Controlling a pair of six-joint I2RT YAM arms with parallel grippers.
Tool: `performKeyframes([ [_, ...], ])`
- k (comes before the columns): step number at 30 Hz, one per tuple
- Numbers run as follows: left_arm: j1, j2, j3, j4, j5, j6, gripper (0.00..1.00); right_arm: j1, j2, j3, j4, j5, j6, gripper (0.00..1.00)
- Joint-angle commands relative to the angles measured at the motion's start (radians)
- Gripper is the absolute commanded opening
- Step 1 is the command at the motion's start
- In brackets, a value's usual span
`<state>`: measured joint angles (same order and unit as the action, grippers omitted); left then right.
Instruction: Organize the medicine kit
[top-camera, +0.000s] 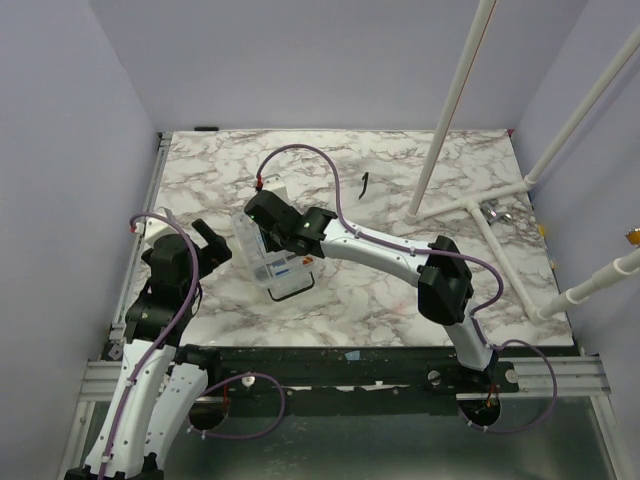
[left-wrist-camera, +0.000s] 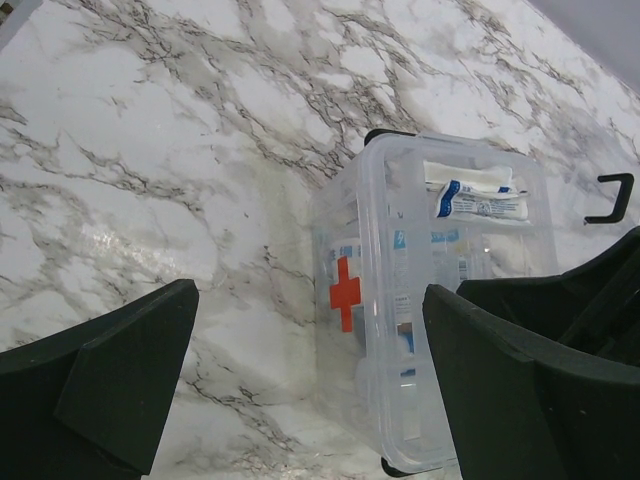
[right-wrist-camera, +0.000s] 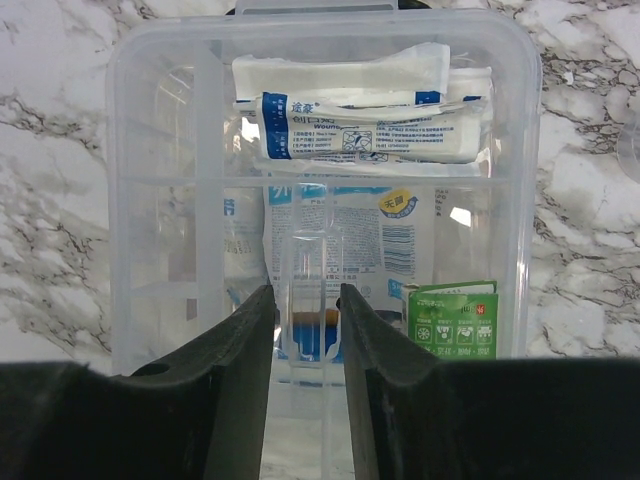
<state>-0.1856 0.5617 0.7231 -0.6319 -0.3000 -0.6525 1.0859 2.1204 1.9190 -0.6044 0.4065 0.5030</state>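
Observation:
The medicine kit (top-camera: 277, 264) is a clear plastic box with a red cross (left-wrist-camera: 345, 292) on its side and its lid off. It holds white and blue bandage packets (right-wrist-camera: 365, 125), a printed sachet and a green packet (right-wrist-camera: 455, 320). My right gripper (right-wrist-camera: 307, 300) is over the box, its jaws partly open around a clear handle (right-wrist-camera: 308, 275); in the top view it (top-camera: 270, 222) sits on the box's far end. My left gripper (left-wrist-camera: 310, 300) is wide open and empty, just left of the box (left-wrist-camera: 440, 290), and also shows in the top view (top-camera: 215, 243).
A small black clip (top-camera: 366, 184) lies on the marble table (top-camera: 400, 290) behind the box. A white pipe frame (top-camera: 470, 205) stands at the right back. Purple walls close in the sides.

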Motion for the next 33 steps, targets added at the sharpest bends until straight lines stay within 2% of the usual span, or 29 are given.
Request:
performKeyframes([
  [1,-0.003,0.008,0.005,-0.004,-0.019,0.007,0.99,0.006,-0.042,0.008,-0.012,0.030,-0.020,0.37],
  [11,-0.002,0.024,0.002,0.002,-0.010,0.014,0.98,-0.012,-0.125,0.021,0.007,0.098,-0.060,0.50],
  [20,-0.002,0.042,0.000,0.010,0.011,0.021,0.99,-0.168,-0.232,-0.131,0.061,0.080,-0.067,0.51],
  [27,-0.003,0.049,-0.002,0.017,0.035,0.033,0.99,-0.301,-0.243,-0.247,0.138,0.045,-0.040,0.51],
  [33,-0.002,0.055,-0.008,0.031,0.065,0.044,0.99,-0.345,-0.179,-0.269,0.195,0.147,-0.034,0.62],
])
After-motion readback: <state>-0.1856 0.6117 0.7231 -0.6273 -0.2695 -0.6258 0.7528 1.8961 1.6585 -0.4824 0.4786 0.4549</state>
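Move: The clear box lid lies flat on the table about 18 cm ahead of the right hand and 20 cm to its right, some 9 cm lower; from the left hand it is about 20 cm ahead and 35 cm to the right. The kit box stands right under the right hand, its middle about 5 cm below. Inside, the green medicine box is some 5 cm right and 2 cm ahead, the white bandage packs about 9 cm ahead and 2 cm left. The clear tray's handle in the kit box is left behind as the right hand, its fingers already loosened around it, rises about 8 cm, then sweeps right and forward over the box's rim towards the lid, some 20 cm in all. It sinks about 5 cm on the way, the wrist turning some 20 degrees clockwise and the fingers opening wider, still short of the lid. ##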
